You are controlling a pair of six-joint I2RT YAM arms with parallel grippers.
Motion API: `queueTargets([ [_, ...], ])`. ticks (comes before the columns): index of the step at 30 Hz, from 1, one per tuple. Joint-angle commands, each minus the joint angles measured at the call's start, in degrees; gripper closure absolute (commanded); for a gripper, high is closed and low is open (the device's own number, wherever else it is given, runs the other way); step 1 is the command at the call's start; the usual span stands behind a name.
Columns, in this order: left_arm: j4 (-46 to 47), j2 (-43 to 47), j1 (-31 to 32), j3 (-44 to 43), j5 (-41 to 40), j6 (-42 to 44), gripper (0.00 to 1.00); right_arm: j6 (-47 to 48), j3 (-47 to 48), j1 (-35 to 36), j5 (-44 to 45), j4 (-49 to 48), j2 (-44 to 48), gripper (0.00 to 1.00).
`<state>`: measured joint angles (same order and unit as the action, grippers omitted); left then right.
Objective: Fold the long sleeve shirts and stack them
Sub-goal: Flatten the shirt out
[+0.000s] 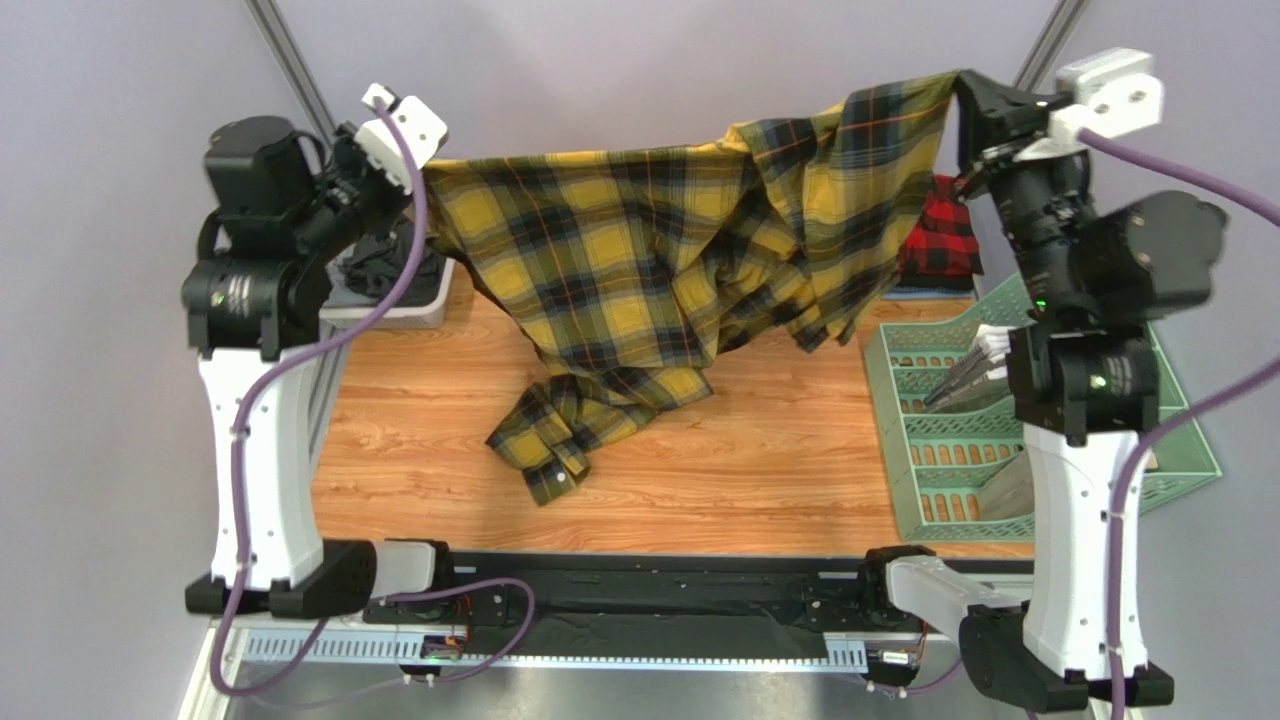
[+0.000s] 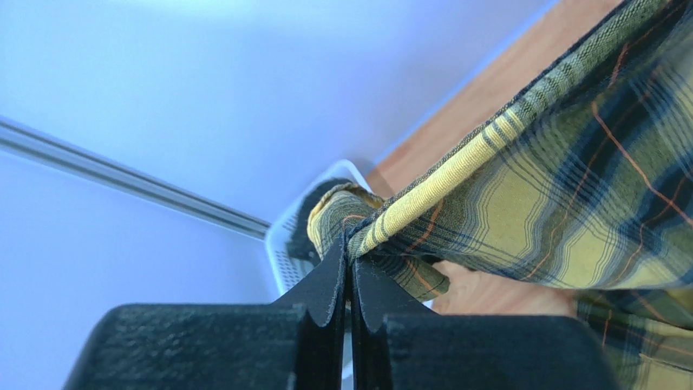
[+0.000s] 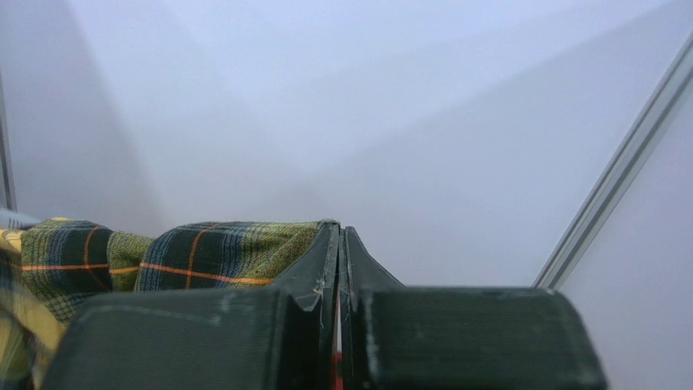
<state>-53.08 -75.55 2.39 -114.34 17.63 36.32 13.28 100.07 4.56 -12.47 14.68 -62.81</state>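
Observation:
The yellow plaid shirt (image 1: 661, 255) hangs stretched between my two raised grippers above the wooden table, one sleeve end (image 1: 549, 443) resting on the wood. My left gripper (image 1: 409, 162) is shut on its left edge; the left wrist view shows the pinched hem (image 2: 423, 203) between the closed fingers. My right gripper (image 1: 969, 93) is shut on the shirt's right corner, which shows in the right wrist view (image 3: 228, 253). The red plaid shirt (image 1: 942, 233) lies at the back right, partly hidden behind the right arm.
A green slotted basket (image 1: 932, 435) stands at the table's right side under the right arm. A white tray (image 1: 394, 300) with dark cloth sits at the back left, also in the left wrist view (image 2: 281, 244). Metal frame posts rise at the back.

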Motion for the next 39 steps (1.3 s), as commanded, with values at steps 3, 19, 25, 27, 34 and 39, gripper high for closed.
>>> queueTargets([
  [3,7.6,10.0,-0.1,-2.3,0.6,-3.1,1.00,-2.9,11.6,-0.6,4.6,-1.8,3.9,1.00],
  [19,9.8,25.9,-0.1,28.0,2.0,-0.5,1.00,-16.9,-15.7,-0.4,-30.3,19.1,14.1,0.55],
  [25,14.5,20.9,-0.1,42.0,-5.6,-1.7,1.00,-7.8,-36.7,8.2,-32.3,25.9,9.7,0.34],
  [27,15.1,16.3,-0.3,41.0,-9.0,-2.6,1.00,-4.2,-39.1,13.1,-28.6,25.9,7.9,0.35],
  [34,12.1,5.9,-1.3,36.3,-13.9,-8.4,1.00,8.3,-41.3,35.7,-15.1,18.5,-5.2,0.36],
  [39,10.4,4.1,-2.0,36.6,-14.6,-10.8,1.00,10.9,-36.1,47.5,-4.6,12.3,-21.5,0.30],
])
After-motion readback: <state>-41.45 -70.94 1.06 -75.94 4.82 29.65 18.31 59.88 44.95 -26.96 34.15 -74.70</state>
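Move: Both hands already hold the yellow plaid shirt up by its upper edge; its middle hangs about 25 cm right and 20 cm below the left hand, 3 cm nearer the base. The basket lies 16 cm ahead, 7 cm left and 40 cm below that hand. From the right hand, the shirt's middle is some 34 cm left, level in reach and 32 cm down; the folded stack is 22 cm ahead, 5 cm right, 56 cm down. Both hands fling the shirt up-and-back some 20 cm, then drop; left keeps hold, right releases and sweeps left. ##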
